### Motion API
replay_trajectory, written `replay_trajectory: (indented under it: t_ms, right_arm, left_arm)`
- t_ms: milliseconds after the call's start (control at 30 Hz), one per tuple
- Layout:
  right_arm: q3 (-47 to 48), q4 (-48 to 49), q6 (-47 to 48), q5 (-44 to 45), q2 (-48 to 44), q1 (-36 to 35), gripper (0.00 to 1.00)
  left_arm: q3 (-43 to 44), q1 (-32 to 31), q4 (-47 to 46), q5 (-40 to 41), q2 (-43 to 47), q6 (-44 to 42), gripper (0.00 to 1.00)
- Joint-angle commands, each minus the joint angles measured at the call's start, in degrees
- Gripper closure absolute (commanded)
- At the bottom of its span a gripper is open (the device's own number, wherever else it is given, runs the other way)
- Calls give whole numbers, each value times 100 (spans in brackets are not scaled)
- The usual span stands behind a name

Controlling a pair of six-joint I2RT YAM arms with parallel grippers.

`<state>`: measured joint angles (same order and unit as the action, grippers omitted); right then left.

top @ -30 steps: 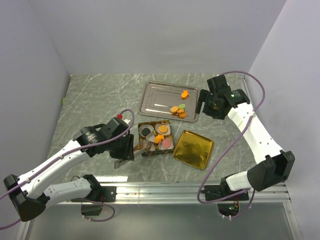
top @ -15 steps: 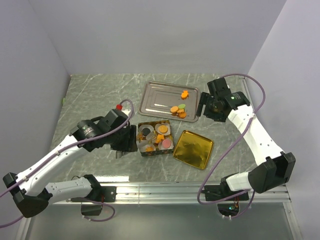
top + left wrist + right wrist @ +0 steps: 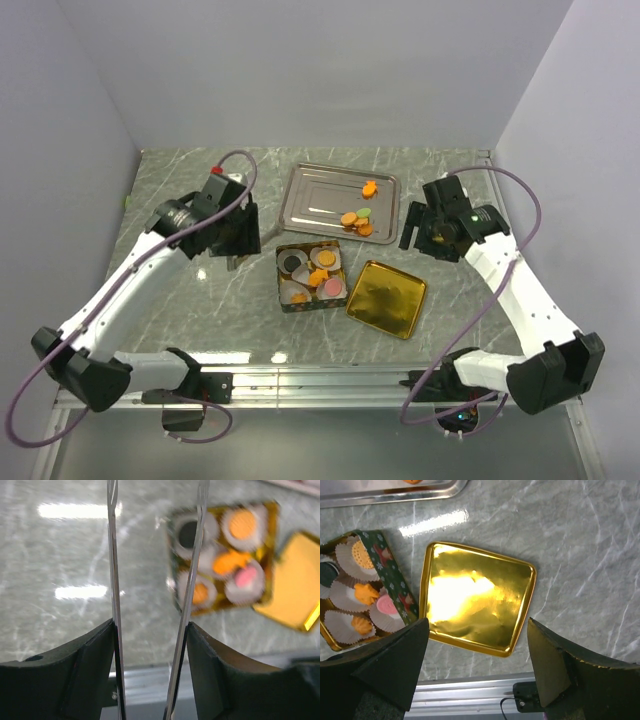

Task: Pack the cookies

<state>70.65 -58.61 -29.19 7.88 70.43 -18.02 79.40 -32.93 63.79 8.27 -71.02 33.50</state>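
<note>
Several orange cookies and one green cookie (image 3: pixel 356 219) lie on the silver tray (image 3: pixel 320 195); one more orange cookie (image 3: pixel 369 186) lies farther back. The open tin (image 3: pixel 310 276) holds white paper cups with orange cookies and a pink cookie (image 3: pixel 333 288); the tin also shows in the left wrist view (image 3: pixel 225 555). My left gripper (image 3: pixel 243 243) is up and left of the tin, part open, holding thin metal tongs (image 3: pixel 114 580) with nothing between their blades. My right gripper (image 3: pixel 415 225) is open and empty, right of the tray and above the gold lid (image 3: pixel 475 600).
The gold lid (image 3: pixel 387 298) lies upside down right of the tin, near the table's front edge. The aluminium rail (image 3: pixel 470 695) runs along that edge. Grey walls close in the back and both sides.
My left arm has lifted the tongs out of the tin and swung back and left. My right gripper has moved slightly right and towards the front, away from the tray.
</note>
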Motion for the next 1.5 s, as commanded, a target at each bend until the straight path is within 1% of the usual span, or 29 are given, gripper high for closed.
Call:
replay_trajectory:
  t_ms: [0, 33, 133, 233, 433, 533, 800, 967, 1100, 1200, 1467]
  right_arm:
    - [-192, 183, -183, -93, -381, 62, 14]
    - [-314, 201, -210, -181, -433, 44, 14]
    - [-526, 227, -298, -295, -609, 44, 15]
    - [-710, 245, -350, -375, -768, 44, 15]
    - [-878, 157, -377, -366, -996, 44, 15]
    - [-957, 157, -412, -305, -1058, 53, 15]
    - [-983, 139, -509, -278, -1023, 44, 15]
    - [-1132, 271, -553, -515, -777, 44, 15]
    - [-1255, 464, -588, -743, -584, 53, 16]
    - [-1282, 622, -614, -981, -382, 44, 16]
    - [-1265, 965, -658, -1412, 216, 36, 17]
  left_arm:
    - [243, 523, -454, 219, -314, -308, 37]
    - [269, 716, -525, 219, -411, -335, 37]
    - [270, 1024, -937, 219, -772, -405, 38]
    - [77, 1314, -1482, 210, -1097, -432, 39]
    - [-240, 1763, -2308, 201, -1773, -510, 41]
    - [-258, 1921, -2537, 210, -1994, -625, 42]
    - [-267, 2124, -2872, 78, -2591, -810, 43]
    - [-591, 2238, -3065, -133, -2890, -827, 43]
    - [-899, 2317, -3267, -282, -2987, -836, 42]
    - [-1145, 2405, -3390, -546, -3031, -819, 40]
    - [-1436, 2423, -3523, -581, -3066, -836, 38]
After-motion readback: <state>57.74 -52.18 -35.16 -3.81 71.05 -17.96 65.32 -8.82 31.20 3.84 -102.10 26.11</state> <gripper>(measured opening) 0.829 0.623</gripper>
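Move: The left hand holds the metal tongs; the bare tabletop it takes them to lies about 12 cm ahead, 9 left and 22 below. The cookie box is some 4 cm ahead and 10 right of that hand, the silver tray 23 ahead and 17 right. From the right hand, the gold tray lies about 5 cm back, 3 left and 18 below; the cookie box is level, 20 left. The left hand carries the tongs down some 20 cm and forward and left, away from the cookie box, reaching about 16 cm out before drawing back 4 as it sinks to the bare tabletop, turning 15 degrees counter-clockwise and keeping the tongs' arms between its fingers. The open right hand draws back 4 cm, pauses, then sinks 5 and drifts 3 left towards the gold tray, touching nothing. ##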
